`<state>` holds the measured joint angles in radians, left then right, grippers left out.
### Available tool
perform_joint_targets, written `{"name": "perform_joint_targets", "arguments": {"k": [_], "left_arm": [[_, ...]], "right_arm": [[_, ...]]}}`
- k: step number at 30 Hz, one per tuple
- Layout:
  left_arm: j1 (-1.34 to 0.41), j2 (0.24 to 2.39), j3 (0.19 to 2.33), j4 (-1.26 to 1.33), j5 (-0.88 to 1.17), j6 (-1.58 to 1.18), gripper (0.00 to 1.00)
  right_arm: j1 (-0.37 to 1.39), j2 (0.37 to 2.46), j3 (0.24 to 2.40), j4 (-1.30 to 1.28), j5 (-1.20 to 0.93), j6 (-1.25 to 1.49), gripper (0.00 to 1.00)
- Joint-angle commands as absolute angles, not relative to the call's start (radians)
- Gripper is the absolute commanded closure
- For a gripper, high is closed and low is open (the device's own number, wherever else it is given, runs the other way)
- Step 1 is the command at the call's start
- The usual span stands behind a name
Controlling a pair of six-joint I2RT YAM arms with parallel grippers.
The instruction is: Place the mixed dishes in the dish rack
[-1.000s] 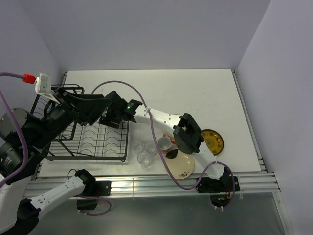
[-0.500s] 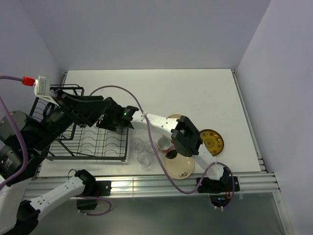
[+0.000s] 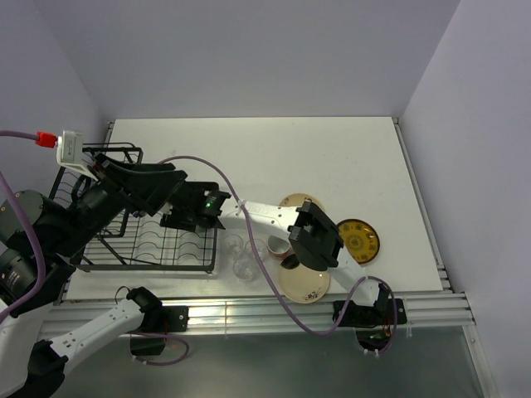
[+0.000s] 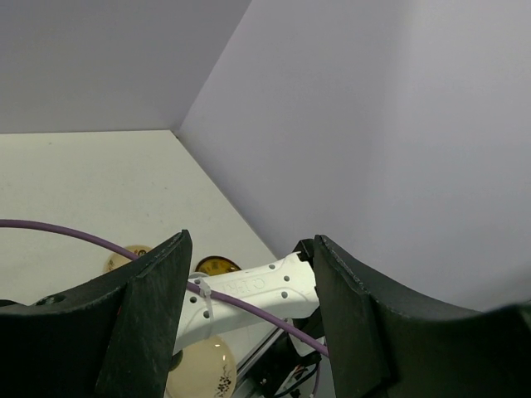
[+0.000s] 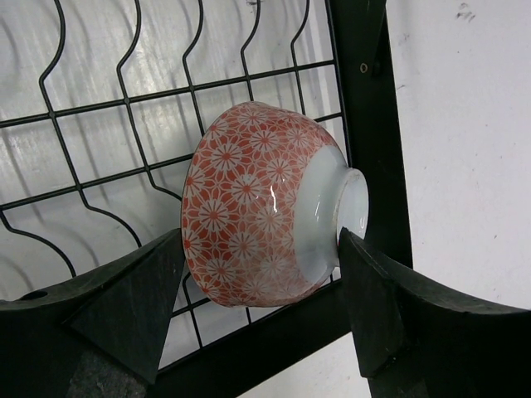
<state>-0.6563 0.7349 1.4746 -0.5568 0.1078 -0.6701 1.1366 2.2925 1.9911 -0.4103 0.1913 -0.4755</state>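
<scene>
A red-and-white flower-patterned bowl (image 5: 257, 207) lies on its side, rim to the left, on the wire grid of the black dish rack (image 5: 99, 108). My right gripper (image 5: 259, 236) is open around it, one finger at the rim and the other against the foot. From above, the right gripper (image 3: 192, 214) is over the right part of the dish rack (image 3: 158, 245) and hides the bowl. My left gripper (image 3: 170, 184) hovers above the rack. In the left wrist view the left gripper (image 4: 249, 239) stands open with nothing between its fingers.
Right of the rack stand three clear glasses (image 3: 243, 267) and a pink mug (image 3: 278, 245). Cream plates (image 3: 303, 283) (image 3: 300, 201) and a yellow-and-dark plate (image 3: 359, 240) lie further right. The right arm's white link (image 3: 265, 211) and purple cable (image 3: 191, 162) cross above them.
My right gripper has moved toward the near side and a little left over the rack. The left arm has hardly shifted.
</scene>
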Motion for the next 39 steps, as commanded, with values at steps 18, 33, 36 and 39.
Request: {"name": "perform_joint_targets", "arguments": {"k": [18, 33, 36, 39], "left_arm": [[-0.658, 0.762, 1.534, -0.538, 0.107, -0.657, 0.33], [-0.660, 0.807, 1.657, -0.621, 0.034, -0.695, 0.34], [-0.658, 0.836, 1.712, -0.632, 0.021, -0.718, 0.41], [-0.660, 0.871, 1.755, -0.647, 0.034, -0.730, 0.61]], "right_arm": [[1.190, 2.155, 1.870, -0.322, 0.169, -0.397, 0.17], [1.158, 2.086, 1.982, -0.568, 0.155, -0.039, 0.35], [1.131, 2.060, 1.919, -0.564, 0.114, 0.081, 0.84], [1.095, 2.074, 1.940, -0.610, 0.029, 0.217, 1.00]]}}
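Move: Close below the right hand's open fingers, the red bowl stands on its rim in the rack, mouth facing back and foot forward. Its middle is about 1 cm ahead, 1 cm left and 3 cm below. The rack's far right corner is some 8 cm ahead and 6 cm right of this hand, and the nearest glass about 11 cm back and 12 cm right. From the raised left hand, the bowl lies roughly 17 cm ahead, 4 cm left and 42 cm down. Drawing back about 4 cm and sinking slightly, the right hand pushes the bowl's foot backward with its forward finger to tip it mouth-down. It then comes free, rising some 6 cm and edging right, while the wrist rolls about 30 degrees, part of it clockwise, and the fingers close on nothing. Late on, the left hand rises about 5 cm and partly closes. ##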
